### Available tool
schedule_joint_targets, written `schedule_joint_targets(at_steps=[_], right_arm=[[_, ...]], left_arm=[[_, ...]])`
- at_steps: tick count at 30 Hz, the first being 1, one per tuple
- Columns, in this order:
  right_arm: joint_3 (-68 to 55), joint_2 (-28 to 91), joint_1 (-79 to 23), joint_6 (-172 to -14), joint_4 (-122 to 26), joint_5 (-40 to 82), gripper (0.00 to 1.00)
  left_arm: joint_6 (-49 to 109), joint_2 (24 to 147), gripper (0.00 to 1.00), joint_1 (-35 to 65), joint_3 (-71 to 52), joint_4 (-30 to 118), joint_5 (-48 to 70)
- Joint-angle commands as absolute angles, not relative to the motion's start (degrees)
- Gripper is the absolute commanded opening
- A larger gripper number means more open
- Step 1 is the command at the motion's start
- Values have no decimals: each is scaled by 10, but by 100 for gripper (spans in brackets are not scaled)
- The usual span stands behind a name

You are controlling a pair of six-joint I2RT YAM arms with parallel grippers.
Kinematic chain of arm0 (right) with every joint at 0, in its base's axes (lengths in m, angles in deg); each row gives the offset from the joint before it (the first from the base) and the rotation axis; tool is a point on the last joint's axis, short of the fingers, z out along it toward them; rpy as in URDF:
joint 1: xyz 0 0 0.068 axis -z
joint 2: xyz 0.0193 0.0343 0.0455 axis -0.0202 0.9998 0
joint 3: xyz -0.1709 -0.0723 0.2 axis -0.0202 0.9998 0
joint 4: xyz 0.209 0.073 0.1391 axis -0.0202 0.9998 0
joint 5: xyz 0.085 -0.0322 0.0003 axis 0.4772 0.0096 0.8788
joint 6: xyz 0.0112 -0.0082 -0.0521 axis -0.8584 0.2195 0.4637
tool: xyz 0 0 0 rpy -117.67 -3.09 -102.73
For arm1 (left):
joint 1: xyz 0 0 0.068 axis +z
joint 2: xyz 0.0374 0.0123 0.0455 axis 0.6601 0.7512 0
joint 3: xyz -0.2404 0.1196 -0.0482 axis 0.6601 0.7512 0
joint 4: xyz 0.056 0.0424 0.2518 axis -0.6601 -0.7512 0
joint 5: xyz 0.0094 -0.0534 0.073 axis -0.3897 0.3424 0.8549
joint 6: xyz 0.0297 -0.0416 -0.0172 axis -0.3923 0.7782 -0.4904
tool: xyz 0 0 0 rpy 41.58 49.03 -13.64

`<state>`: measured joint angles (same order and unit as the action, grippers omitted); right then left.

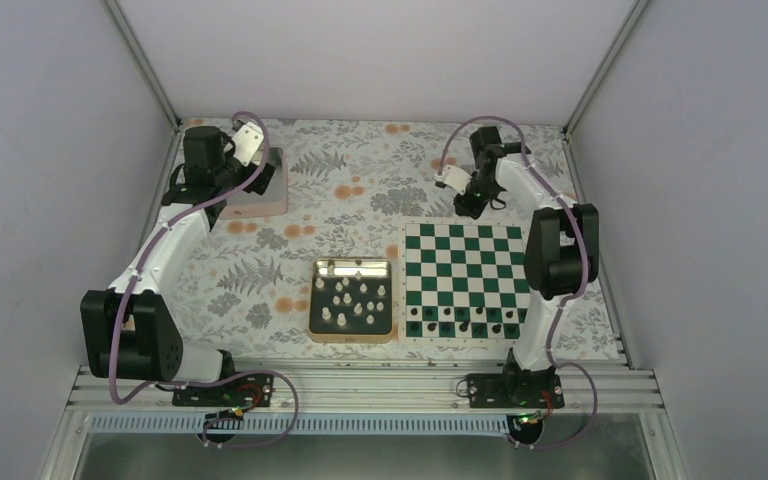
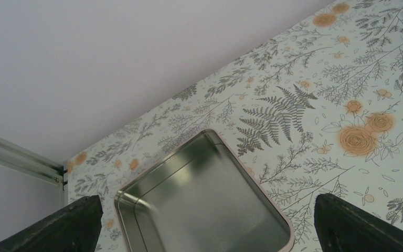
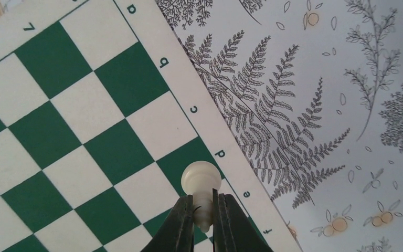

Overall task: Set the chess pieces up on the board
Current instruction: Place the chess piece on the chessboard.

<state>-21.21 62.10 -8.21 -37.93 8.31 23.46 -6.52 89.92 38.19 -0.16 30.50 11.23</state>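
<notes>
My right gripper [image 3: 203, 210] is shut on a small white chess piece [image 3: 200, 178], held by its stem with its round base pointing away from the camera. It hangs above the far border of the green and white board [image 3: 84, 131], by the letters d and e. From above, that gripper [image 1: 465, 205] is at the board's [image 1: 465, 262] far edge. Several more white chess pieces [image 1: 345, 298] lie in the gold-rimmed tray [image 1: 352, 338]. My left gripper [image 2: 208, 202] is open and holds nothing, above an empty metal tin [image 2: 204, 210].
Black pieces [image 1: 465, 322] stand along the board's near rows. The pink-rimmed tin [image 1: 260, 195] sits at the far left of the floral tablecloth. The enclosure walls close in the table on the left, right and back.
</notes>
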Motion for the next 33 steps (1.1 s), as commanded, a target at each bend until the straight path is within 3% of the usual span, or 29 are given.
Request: schedule_joint_targets(at_steps=[1, 33], right_arm=[[-211, 648, -86, -377, 66, 237, 4], [-217, 689, -145, -403, 75, 191, 6]], left_arm=[[-72, 895, 100, 381, -4, 314, 109], [-76, 895, 100, 381, 1, 314, 107]])
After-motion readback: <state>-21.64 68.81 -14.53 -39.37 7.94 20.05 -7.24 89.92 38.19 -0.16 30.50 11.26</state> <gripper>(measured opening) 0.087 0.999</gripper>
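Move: Over the far edge of the board, the right hand holds a white chess piece; its goal, the light square marked c in the far row, lies about 4 cm left, 1 cm back and 8 cm below. The board's far left corner is some 12 cm left and 1 cm ahead, the nearest black pieces 20 cm back and 3 cm left, the tray of white pieces 25 cm left and 18 cm back. From the left hand the c square is roughly 42 cm right, 6 cm back, 24 cm below. Sinking towards the far row in two steps, the right hand lowers the held white piece about 2 cm, shifts it 3 to 4 cm left from beside the d square to over the c square while easing back about 1 cm, then sinks 2 cm more. The fingers keep their grip and stay pointing nearly straight down, with only a slight tilt. ##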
